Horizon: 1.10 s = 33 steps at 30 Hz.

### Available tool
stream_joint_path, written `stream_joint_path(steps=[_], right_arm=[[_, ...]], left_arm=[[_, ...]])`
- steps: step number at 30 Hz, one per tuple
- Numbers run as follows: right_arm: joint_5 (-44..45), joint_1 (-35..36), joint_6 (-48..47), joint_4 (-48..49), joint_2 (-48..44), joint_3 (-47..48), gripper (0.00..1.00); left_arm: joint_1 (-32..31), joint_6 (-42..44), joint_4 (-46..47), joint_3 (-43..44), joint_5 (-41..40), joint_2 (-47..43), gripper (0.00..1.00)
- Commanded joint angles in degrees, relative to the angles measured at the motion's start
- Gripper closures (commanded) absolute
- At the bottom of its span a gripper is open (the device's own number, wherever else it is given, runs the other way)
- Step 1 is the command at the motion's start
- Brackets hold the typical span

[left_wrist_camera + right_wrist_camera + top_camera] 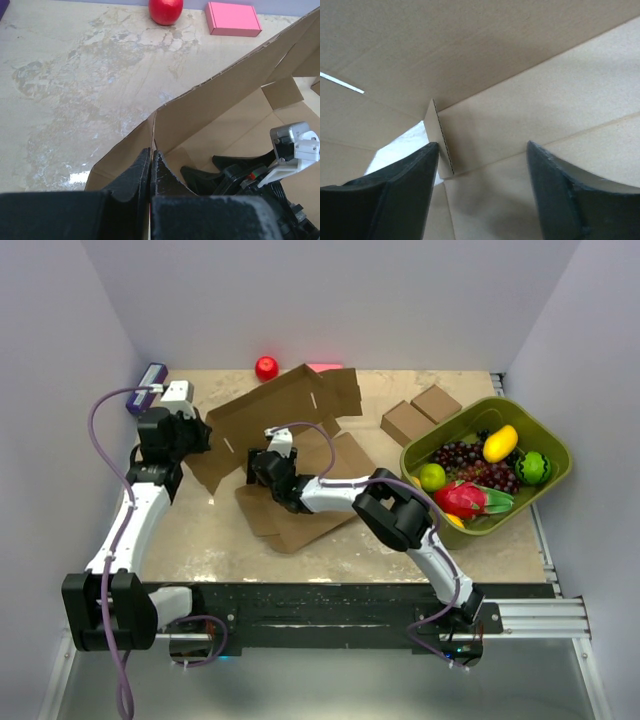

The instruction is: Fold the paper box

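Observation:
The paper box (300, 400) is a large brown cardboard sheet in the middle of the table, its back wall standing up and its base lying flat. My left gripper (205, 435) is at the wall's left end. In the left wrist view it (151, 156) is shut on the cardboard edge (225, 95). My right gripper (256, 464) reaches inside the box from the right, low over the base. In the right wrist view it (482, 150) is open, with nothing between its fingers, over the cardboard floor (520, 75), and a small upright tab (440, 140) stands by its left finger.
Two small brown closed boxes (405, 422) (436, 403) lie right of the sheet. A green basket (450, 426) of fruit stands at the right. A red apple (266, 367) and a pink box (322, 367) lie at the back. A purple object (150, 385) sits at the back left.

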Motion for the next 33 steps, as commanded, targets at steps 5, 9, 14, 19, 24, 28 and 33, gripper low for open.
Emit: stream_joint_path(steps=[5,9,14,19,24,28,33], right_arm=[[-0.25,-0.73,3.95,-0.66,-14.56,-9.8,0.07],[-1.57,-0.72,8.35,2.49,-22.56,-16.84,0.04],[-4.99,-2.22,13.79,8.56,-32.3,-23.52,0.01],[-9.82,-5.72,21.08,15.22,-35.58,-25.91,0.01],[-13.17,-7.58,26.53,19.45,-33.57,-23.98,0.01],[-13.96,-9.42,29.88,22.54,-31.72,-23.71,0.01],[-14.84,-12.06,33.22,26.58,-30.31,-25.03,0.02]], left_arm=[[-1.49,2.13,1.46,1.2,-3.62,1.62,1.0],[-3.95,4.06,2.16,0.85,-6.69,2.06,1.0],[-7.29,6.88,3.3,-0.2,-10.47,1.71,1.0],[-10.63,9.16,6.47,-1.96,-12.67,-0.22,1.0],[-13.09,11.71,7.7,-3.1,-14.6,-1.01,1.0],[-14.94,12.86,8.14,-3.54,-16.36,-1.19,1.0],[-16.79,14.17,8.31,-3.72,-17.77,-1.1,1.0]])
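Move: The left gripper already pinches the box's upright far-left corner; the middle of the far wall lies about 11 cm ahead of it, 13 cm to its right and 8 cm lower. The open right gripper is low inside the box, with that wall's middle some 9 cm ahead, 4 cm right and 8 cm up. A small tab stands about 2 cm ahead and 3 cm left of the right fingers, and the flat near panel's middle is roughly 5 cm back, 14 cm right and 4 cm down. Lift the right gripper about 20 cm out of the box, clear of the small tab, swinging it right, first back and then forward again, while opening the fingers fully and rolling the hand's left side up some 45 degrees. Meanwhile keep the left pinch on the corner and draw it right and slightly down, rolling that hand's left side up a little. ##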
